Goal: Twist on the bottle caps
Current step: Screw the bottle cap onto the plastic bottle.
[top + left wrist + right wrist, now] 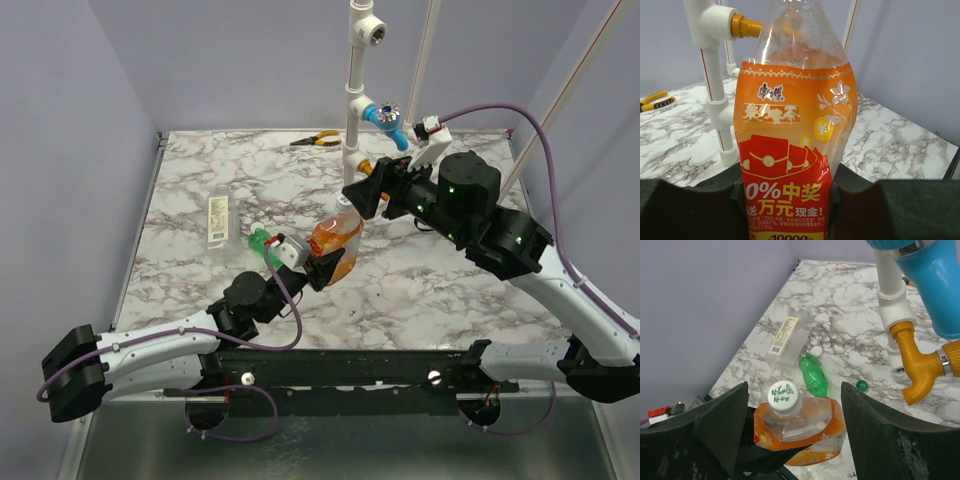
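My left gripper [322, 262] [787, 197] is shut on the lower body of the wide orange bottle [337, 243] [792, 135] and holds it upright above the table. A white cap [783, 394] with green print sits on the bottle's neck. Just above it my right gripper [358, 200] [794, 392] stands open, one finger on each side of the cap and clear of it. A slim green bottle [261, 240] [813, 374] and a clear labelled bottle [218, 217] [789, 335] lie on the table. A loose green cap [862, 385] and a small white cap [816, 351] lie near them.
A white pipe frame [357, 100] [715, 80] rises just behind the orange bottle, with a blue tap handle [385, 115] and an orange tap [912, 357] [745, 26]. Yellow-handled pliers [316, 140] [655, 100] lie at the back of the marble table [450, 290].
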You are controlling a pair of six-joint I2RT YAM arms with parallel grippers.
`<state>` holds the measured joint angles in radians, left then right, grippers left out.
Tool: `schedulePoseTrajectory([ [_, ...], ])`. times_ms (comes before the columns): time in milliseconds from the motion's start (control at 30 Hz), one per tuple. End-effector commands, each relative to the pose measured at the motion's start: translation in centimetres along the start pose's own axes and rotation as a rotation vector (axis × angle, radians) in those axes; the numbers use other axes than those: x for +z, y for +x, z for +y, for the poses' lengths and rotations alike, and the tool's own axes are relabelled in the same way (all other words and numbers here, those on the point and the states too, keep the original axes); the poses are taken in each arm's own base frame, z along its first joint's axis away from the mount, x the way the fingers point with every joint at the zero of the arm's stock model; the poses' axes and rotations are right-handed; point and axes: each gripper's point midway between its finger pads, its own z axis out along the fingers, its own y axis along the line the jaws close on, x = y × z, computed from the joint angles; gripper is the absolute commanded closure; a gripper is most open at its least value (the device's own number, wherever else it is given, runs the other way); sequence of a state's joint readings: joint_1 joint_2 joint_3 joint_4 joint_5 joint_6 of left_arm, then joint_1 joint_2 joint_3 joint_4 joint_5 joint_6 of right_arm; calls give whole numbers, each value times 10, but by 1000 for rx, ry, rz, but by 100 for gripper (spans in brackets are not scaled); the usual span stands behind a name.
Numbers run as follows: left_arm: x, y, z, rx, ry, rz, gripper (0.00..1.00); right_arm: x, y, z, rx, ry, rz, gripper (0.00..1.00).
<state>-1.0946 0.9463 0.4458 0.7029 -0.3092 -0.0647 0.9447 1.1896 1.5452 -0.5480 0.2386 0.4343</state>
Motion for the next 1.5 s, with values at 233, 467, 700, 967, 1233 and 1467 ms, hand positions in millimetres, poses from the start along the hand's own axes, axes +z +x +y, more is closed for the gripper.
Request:
schedulePoseTrajectory([
  [233, -18, -18, -21, -55, 139, -38, 100, -8, 4, 35, -42, -272, 38, 24],
  [467, -20, -19, -27, -69, 171, -39, 100, -11, 3, 40, -58, -310, 27, 31],
  [700, -20, -23, -29, -78, 186, -45, 100, -9, 10, 38, -68, -308, 44, 34],
  [967, -20, -27, -30, -80, 190, -52, 100, -9, 14, 37, -69, -308, 50, 39],
  [1233, -18, -27, -31, -80, 192, -51, 100, -10, 16, 34, -69, -297, 53, 48],
  [1467, -18, -29, -30, -83, 191, -53, 100, -11, 18, 32, -69, -292, 56, 48],
])
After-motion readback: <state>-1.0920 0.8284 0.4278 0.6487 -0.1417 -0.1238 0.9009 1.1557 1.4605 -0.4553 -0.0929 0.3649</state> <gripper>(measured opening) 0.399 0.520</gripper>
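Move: The white cap on the orange bottle sits about 4 cm to the right hand's left, some 2 cm ahead and 4 cm lower. The left hand grips the bottle's body, so the cap is some 11 cm above that hand, about 5 cm ahead and 2 cm to its right. From the right hand, the green bottle lies about 10 cm ahead, 18 cm left and 38 cm down; the orange tap is some 15 cm ahead, 6 cm right and 18 cm lower. The capped orange bottle, still gripped in the left hand, is drawn back about 3 cm and raised some 2 cm with a small clockwise turn, then held. The right hand follows the cap back and leftward, about 4 cm in all, turning some 15 degrees counter-clockwise; once it is nearly in place, its fingers draw in around the cap to a partly open gap, contact not clear. ##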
